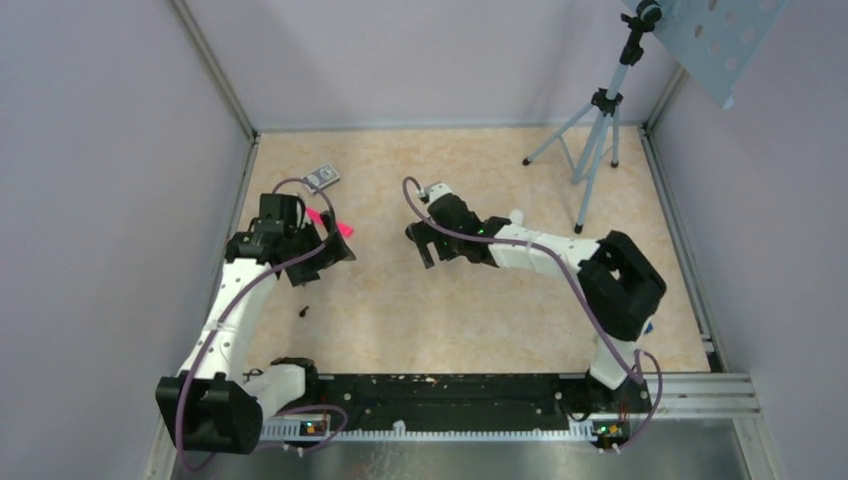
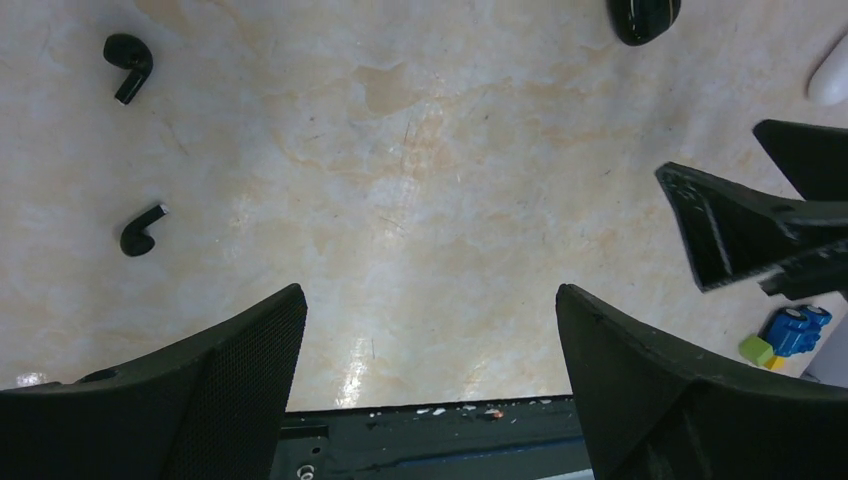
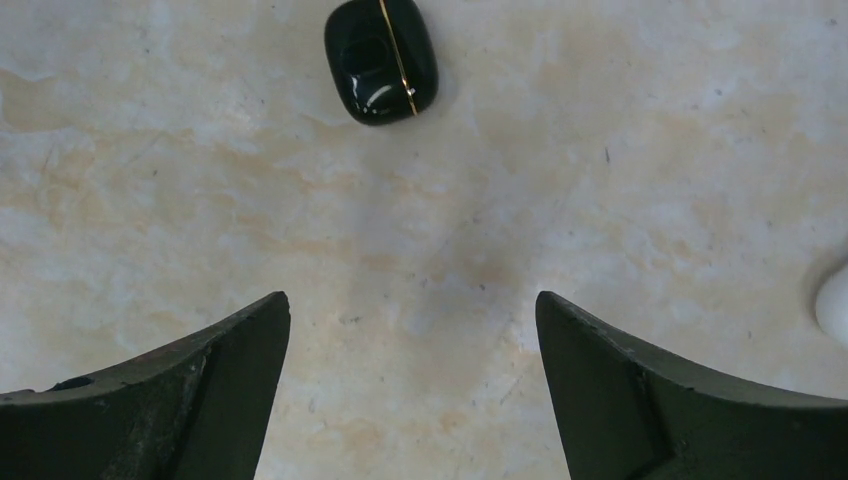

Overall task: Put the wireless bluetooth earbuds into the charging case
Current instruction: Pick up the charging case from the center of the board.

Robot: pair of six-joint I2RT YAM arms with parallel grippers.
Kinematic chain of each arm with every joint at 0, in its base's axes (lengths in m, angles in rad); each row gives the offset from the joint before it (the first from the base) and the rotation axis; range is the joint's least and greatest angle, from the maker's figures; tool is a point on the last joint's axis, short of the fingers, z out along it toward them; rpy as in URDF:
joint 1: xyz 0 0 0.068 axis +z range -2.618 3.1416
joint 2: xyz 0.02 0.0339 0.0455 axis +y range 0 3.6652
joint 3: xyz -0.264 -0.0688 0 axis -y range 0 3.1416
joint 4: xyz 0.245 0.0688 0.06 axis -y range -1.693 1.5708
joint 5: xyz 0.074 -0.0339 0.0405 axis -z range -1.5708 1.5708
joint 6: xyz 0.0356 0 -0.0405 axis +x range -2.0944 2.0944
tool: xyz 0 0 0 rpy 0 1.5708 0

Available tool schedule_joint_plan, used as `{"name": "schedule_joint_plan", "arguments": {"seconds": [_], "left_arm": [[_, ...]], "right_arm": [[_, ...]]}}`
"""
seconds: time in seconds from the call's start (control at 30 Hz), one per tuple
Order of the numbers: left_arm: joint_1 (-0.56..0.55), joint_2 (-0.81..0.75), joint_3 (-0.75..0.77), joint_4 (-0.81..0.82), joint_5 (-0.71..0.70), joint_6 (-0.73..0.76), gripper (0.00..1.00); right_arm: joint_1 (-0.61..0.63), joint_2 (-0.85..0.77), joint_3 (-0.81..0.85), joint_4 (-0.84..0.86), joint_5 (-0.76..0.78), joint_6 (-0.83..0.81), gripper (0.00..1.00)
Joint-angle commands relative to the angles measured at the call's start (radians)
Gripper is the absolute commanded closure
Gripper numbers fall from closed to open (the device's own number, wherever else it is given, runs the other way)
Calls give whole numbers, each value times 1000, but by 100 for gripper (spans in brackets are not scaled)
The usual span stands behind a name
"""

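Two small black earbuds lie apart on the tabletop at the left of the left wrist view, one (image 2: 128,65) farther off and one (image 2: 140,230) nearer. The glossy black charging case (image 3: 381,60), with a thin gold line across it, rests on the table ahead of my right gripper (image 3: 410,297), which is open and empty. The case (image 2: 643,18) also shows at the top edge of the left wrist view. My left gripper (image 2: 430,295) hovers open over bare table, holding nothing. From above, the left gripper (image 1: 318,262) and right gripper (image 1: 424,248) face each other mid-table.
A white rounded object (image 3: 835,305) lies right of the right gripper. A pink item (image 1: 335,222) and a small flat packet (image 1: 322,177) sit behind the left arm. A tripod (image 1: 595,130) stands at the back right. A blue and yellow toy (image 2: 790,335) lies near the rail.
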Motion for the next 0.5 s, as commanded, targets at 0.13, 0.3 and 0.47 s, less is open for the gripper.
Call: {"name": "schedule_joint_plan", "arguments": {"seconds": [0.13,0.3,0.47], "left_arm": [[4,2,61,67,29,-20,1],[4,-21,44,81,44,-9,1],[4,-37,28,94,67,18,1]], "right_arm": [[9,277,254,74,-4,-143,9],[-17,362,325,93,-2,-134,9],[-35,460,418,61,-9,-142,10]]}}
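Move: The black charging case lies about 8 cm ahead of the right hand, some 5 cm to its left and roughly 7 cm below its open fingers. The white case stands about 24 cm to the right of the black one and 2 cm farther out; the pink strip is some 19 cm to the left of the black case and about 2 cm farther out. From the left hand, the black case is about 13 cm ahead, 20 cm to the right and 13 cm below. Sweep the right gripper down, forward and left in one slanting reach to the black charging case, about 6 cm down and 8 cm across the table, easing off towards the end. Keep the fingers wide open and turn the wrist some 5 degrees counter-clockwise, so that the case comes centred between the two fingers, still just beyond their tips. Don't close yet. ##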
